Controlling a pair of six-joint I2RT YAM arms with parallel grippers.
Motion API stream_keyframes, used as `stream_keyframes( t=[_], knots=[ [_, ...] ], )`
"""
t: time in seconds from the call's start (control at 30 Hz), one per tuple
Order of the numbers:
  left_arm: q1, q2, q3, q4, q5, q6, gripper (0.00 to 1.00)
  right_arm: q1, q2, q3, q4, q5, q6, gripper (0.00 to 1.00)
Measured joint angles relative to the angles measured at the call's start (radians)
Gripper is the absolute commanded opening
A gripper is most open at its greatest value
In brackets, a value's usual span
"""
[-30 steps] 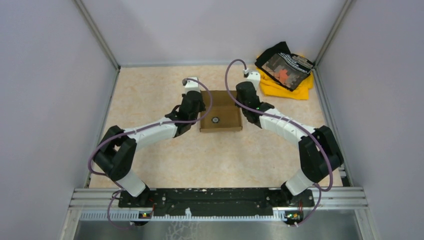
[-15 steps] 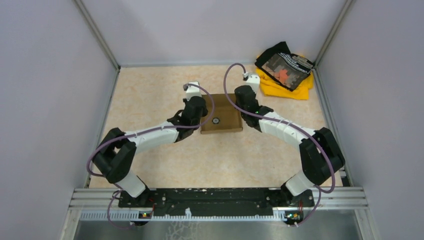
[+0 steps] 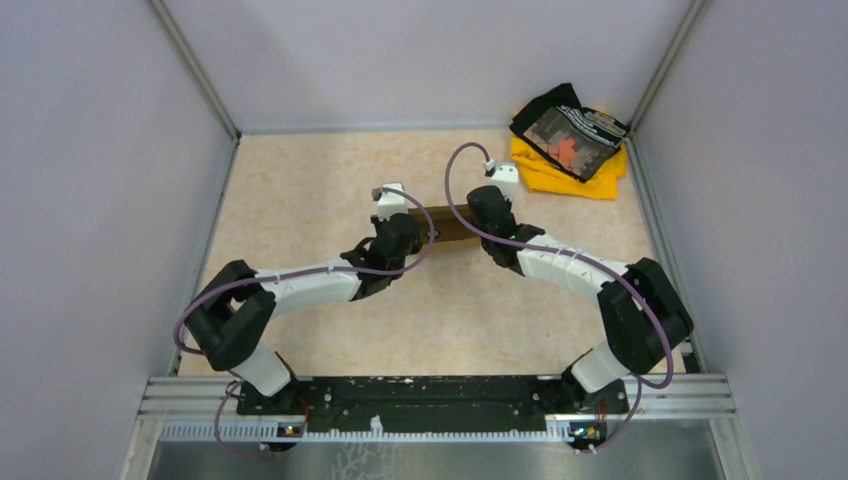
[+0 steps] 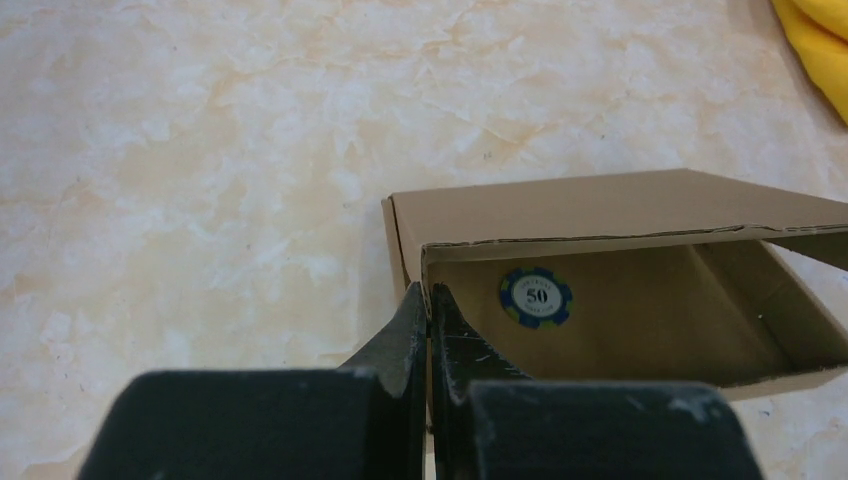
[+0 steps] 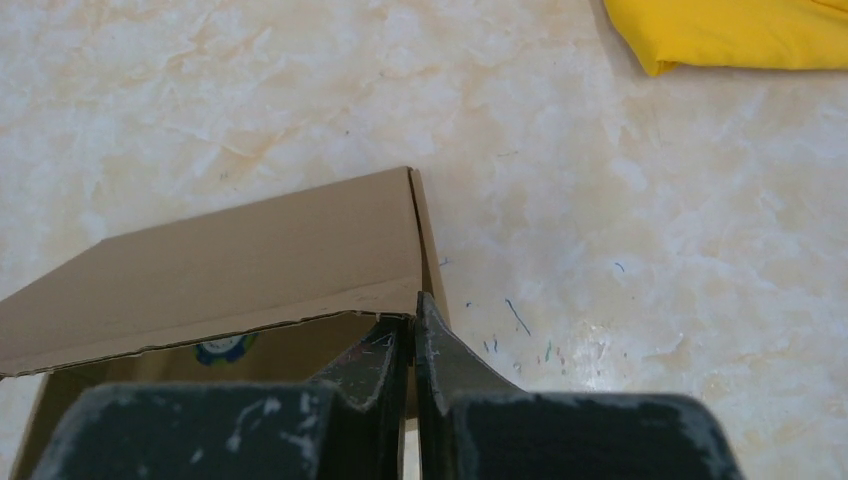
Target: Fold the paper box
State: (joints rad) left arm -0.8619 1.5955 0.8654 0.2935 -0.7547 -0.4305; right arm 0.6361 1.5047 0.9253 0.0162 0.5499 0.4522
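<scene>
The paper box [image 3: 445, 224] is plain brown cardboard and shows from above as a narrow strip between my two wrists. My left gripper [image 4: 428, 300] is shut on the left corner of the box's lid panel. My right gripper [image 5: 413, 315] is shut on its right corner. The cardboard panel [image 4: 600, 205] leans over the box's open cavity. Inside lies a blue poker chip [image 4: 536, 296] marked 50, and its edge also peeks out in the right wrist view [image 5: 222, 348]. From above, the left gripper [image 3: 410, 226] and right gripper [image 3: 481, 226] flank the box.
A pile of yellow and black cloth [image 3: 570, 140] lies in the far right corner, and its yellow edge shows in the wrist views [image 4: 815, 40] [image 5: 730, 30]. Grey walls [image 3: 110, 200] enclose the marbled table top [image 3: 300, 180] on three sides.
Both grippers have drawn back toward the near side, still holding the lid panel's corners. From above, the box has gone from an open square tray to a narrow strip, and the chip still shows.
</scene>
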Motion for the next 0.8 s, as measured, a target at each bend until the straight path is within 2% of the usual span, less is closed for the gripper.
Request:
stream_keyframes(
  t=[0.8],
  knots=[
    [-0.076, -0.001, -0.090, -0.029, -0.030, -0.035, 0.00, 0.060, -0.008, -0.128, 0.008, -0.007, 0.032, 0.00]
  ],
)
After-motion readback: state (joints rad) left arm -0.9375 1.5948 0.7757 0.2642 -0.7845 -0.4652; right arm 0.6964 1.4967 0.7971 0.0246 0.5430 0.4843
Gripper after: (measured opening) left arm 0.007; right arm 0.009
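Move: My hands pinch the two front corners of the half-closed lid. The middle of the box's front rim is the goal: from my left hand about 4 cm back, 8 cm right and 7 cm below; from my right hand about 4 cm back, 8 cm left and 8 cm below. From my left hand, the chip on the box floor is some 1 cm back, 4 cm right and 11 cm below, and the middle of the lid's hinge about 7 cm ahead, 8 cm right and 7 cm below. Keeping both corners pinched between shut fingers, I swing the lid down towards the front rim, both hands together: each sinks 4 to 5 cm while drawing back some 3.5 cm. The right sinks slightly more. Both sets of fingers tip about 5 degrees further down along with the cardboard. ##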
